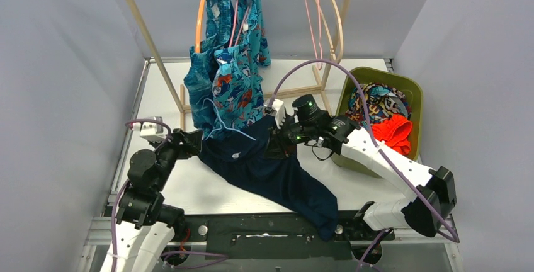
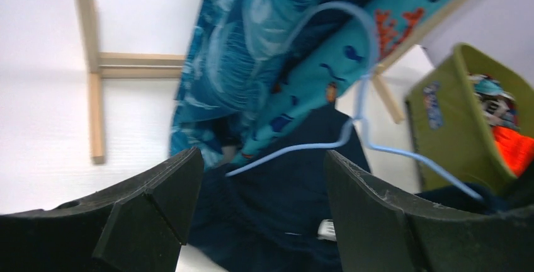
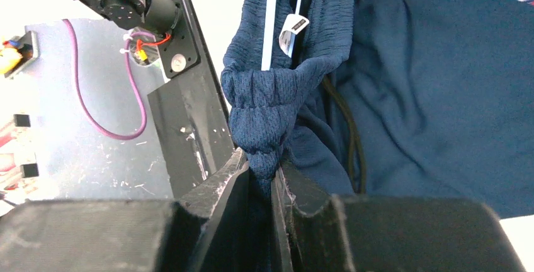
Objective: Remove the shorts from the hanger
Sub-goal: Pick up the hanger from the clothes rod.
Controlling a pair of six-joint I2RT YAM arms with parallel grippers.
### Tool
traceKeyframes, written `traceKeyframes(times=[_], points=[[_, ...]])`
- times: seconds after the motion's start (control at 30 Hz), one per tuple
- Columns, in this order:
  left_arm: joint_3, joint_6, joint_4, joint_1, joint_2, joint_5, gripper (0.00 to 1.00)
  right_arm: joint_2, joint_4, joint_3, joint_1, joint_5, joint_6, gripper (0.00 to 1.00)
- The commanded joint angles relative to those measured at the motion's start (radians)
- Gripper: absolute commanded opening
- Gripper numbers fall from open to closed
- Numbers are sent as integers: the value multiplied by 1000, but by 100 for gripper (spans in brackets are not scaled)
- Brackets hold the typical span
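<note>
Navy shorts (image 1: 277, 174) lie spread over the table, their waist still round a light blue wire hanger (image 1: 234, 131). My right gripper (image 1: 283, 135) is shut on a bunched fold of the navy shorts (image 3: 261, 121), the fabric pinched between its fingers (image 3: 261, 181). My left gripper (image 1: 192, 141) is open at the shorts' left edge. In the left wrist view the hanger wire (image 2: 283, 150) and navy cloth (image 2: 283, 203) lie just beyond its wide-apart fingertips (image 2: 261, 177). Teal leaf-print shorts (image 1: 201, 86) and turquoise cartoon-print shorts (image 1: 242, 89) hang from the rack above.
A wooden rack (image 1: 154, 45) stands at the back with bare pink hangers (image 1: 312, 14) on its right. At the right, a green bin (image 1: 412, 89) holds orange-red shorts (image 1: 393, 132) and a multicolour patterned pair (image 1: 378, 105). Grey walls close both sides.
</note>
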Motion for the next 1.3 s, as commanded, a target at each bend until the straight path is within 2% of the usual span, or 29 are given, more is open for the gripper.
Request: traceKeyframes(times=[0.0, 0.2, 0.3, 0.43, 0.5, 0.57, 0.67, 0.8, 1.03, 1.27], points=[[62, -81, 79, 6, 28, 189, 70, -5, 191, -12, 12, -105, 76, 0], [135, -216, 104, 7, 212, 225, 65, 0, 163, -9, 33, -100, 51, 0], [158, -280, 144, 6, 289, 285, 64, -7, 153, -24, 45, -74, 37, 0], [144, -325, 211, 6, 319, 332, 62, -19, 146, -36, 49, -59, 38, 0], [125, -333, 229, 5, 311, 328, 57, -29, 155, -52, 48, -53, 46, 0], [120, -334, 226, 6, 302, 324, 51, -38, 165, -64, 51, -47, 57, 0], [120, -328, 213, 6, 290, 332, 48, -43, 169, -70, 54, -45, 67, 0], [91, -251, 197, 5, 316, 390, 43, -37, 175, -69, 63, -43, 70, 0], [96, -207, 158, 6, 374, 373, 40, -22, 169, -51, 81, -26, 76, 0], [96, -199, 185, 7, 376, 359, 20, -19, 154, -43, 88, 1, 73, 0]])
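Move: The blue hanger's neck lies about 9 cm right of the left hand, 6 cm ahead and about level. The navy shorts' waistband tag is 15 cm to the left hand's right, 1 cm ahead, 6 cm lower; the hanging leaf-print shorts are about 20 cm ahead and 4 cm right. From the right hand, which grips the navy shorts, the neck is some 20 cm left, 11 cm ahead and 5 cm higher. Left hand swings 8 cm right, closing around the hanger's neck; the right eases the gripped shorts back 3 cm. ##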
